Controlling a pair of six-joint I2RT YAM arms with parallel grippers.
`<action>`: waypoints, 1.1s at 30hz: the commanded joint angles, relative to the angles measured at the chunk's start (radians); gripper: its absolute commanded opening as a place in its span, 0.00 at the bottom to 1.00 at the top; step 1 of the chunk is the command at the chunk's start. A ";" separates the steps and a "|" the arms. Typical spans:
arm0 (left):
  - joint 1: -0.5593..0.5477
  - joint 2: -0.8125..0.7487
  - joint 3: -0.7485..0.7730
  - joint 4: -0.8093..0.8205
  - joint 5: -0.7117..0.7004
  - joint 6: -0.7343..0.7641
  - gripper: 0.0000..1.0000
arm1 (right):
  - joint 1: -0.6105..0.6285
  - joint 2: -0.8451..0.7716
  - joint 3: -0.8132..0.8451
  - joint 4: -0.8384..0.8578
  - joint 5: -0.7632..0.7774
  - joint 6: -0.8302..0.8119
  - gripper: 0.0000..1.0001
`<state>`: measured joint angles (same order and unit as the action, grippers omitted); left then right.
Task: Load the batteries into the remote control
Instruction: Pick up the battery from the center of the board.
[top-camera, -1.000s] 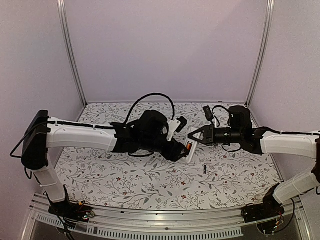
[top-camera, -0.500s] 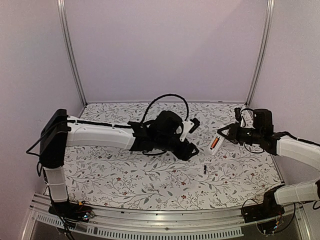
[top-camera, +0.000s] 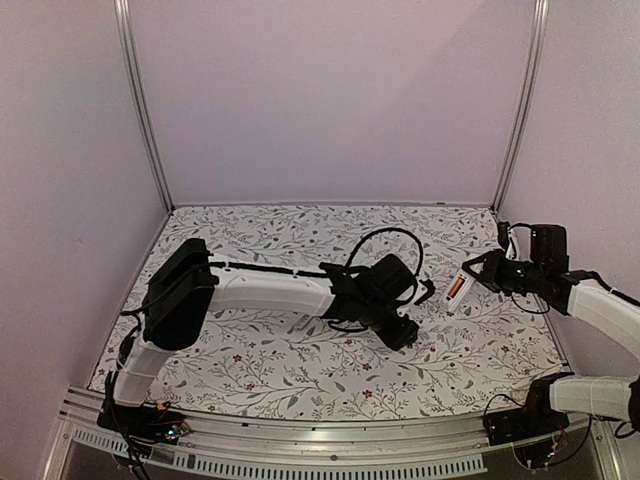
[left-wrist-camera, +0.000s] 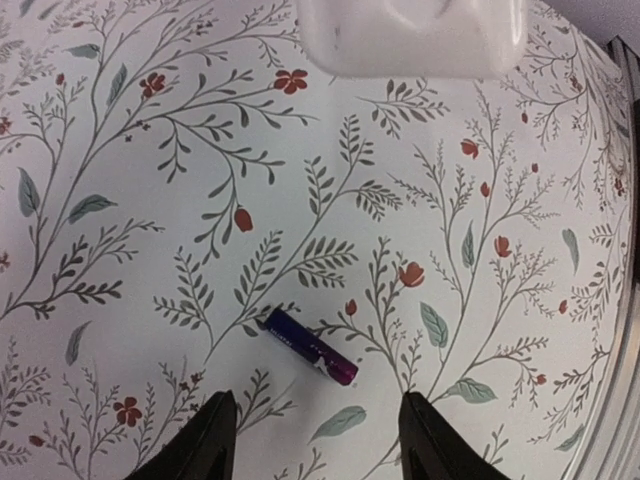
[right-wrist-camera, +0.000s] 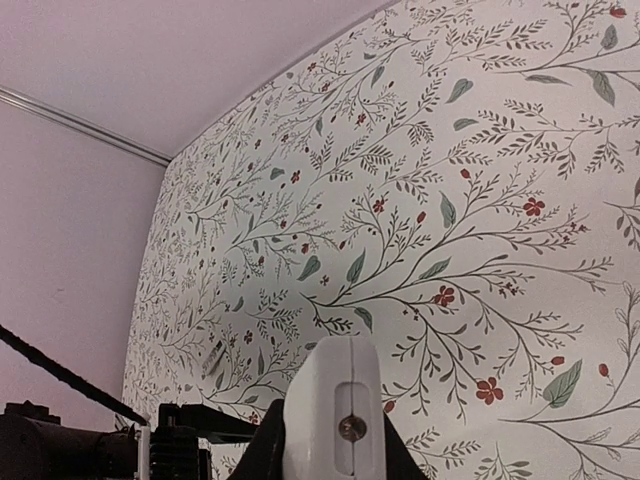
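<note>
A dark battery (left-wrist-camera: 310, 346) lies on the floral cloth, just beyond my left gripper (left-wrist-camera: 322, 440). Those jaws are open, one tip on each side of the battery, touching nothing. In the top view my left gripper (top-camera: 400, 330) sits low at centre right and hides this battery. My right gripper (top-camera: 477, 272) is raised at the right, shut on the white remote control (top-camera: 449, 300). An orange-red battery (top-camera: 455, 290) shows in the remote's open side. The right wrist view shows the remote (right-wrist-camera: 335, 400) end-on between dark fingers (right-wrist-camera: 268, 452).
Floral cloth (top-camera: 260, 360) covers the table, with pale walls close on three sides and a metal rail (top-camera: 330, 445) along the near edge. Part of the left arm (right-wrist-camera: 70, 440) shows at the right wrist view's lower left. A blurred white shape (left-wrist-camera: 410, 35) fills the left wrist view's top edge.
My right gripper has carried the remote to the right, away from the centre. The left arm has swung right and come down over the dark battery, its jaws a little narrower.
</note>
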<state>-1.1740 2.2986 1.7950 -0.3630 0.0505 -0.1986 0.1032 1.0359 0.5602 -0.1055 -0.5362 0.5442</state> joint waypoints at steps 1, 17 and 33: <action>-0.021 0.058 0.076 -0.087 -0.030 -0.020 0.55 | -0.035 -0.038 -0.017 -0.033 -0.021 -0.035 0.00; -0.025 0.166 0.227 -0.184 -0.076 -0.015 0.51 | -0.057 -0.043 -0.007 -0.066 -0.013 -0.053 0.00; -0.017 0.209 0.277 -0.327 -0.141 0.044 0.29 | -0.062 -0.036 0.009 -0.063 -0.070 -0.064 0.00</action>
<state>-1.1893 2.5210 2.1090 -0.6189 -0.0731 -0.1783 0.0448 1.0031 0.5587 -0.1799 -0.5621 0.4969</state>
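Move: The dark battery on the table lies just under the left hand's open fingers, about 5 cm below them, some 1 cm ahead and 1 cm to the right. The remote control, gripped by the right hand, hangs roughly 9 cm to the right of the left hand, 4 cm farther out and 7 cm above it. From the right hand the battery is about 11 cm to the left, 7 cm back and 15 cm below. Onto the dark battery the left hand sinks about 4.5 cm in two stages, edging 1.5 cm forward while the wrist tips some 10 degrees, so the fingers point more steeply down. The fingers straddle the battery and near the end start to close, the one nearer the base coming against its near end. The right hand keeps hold of the remote control and drifts 1.5 cm right. ##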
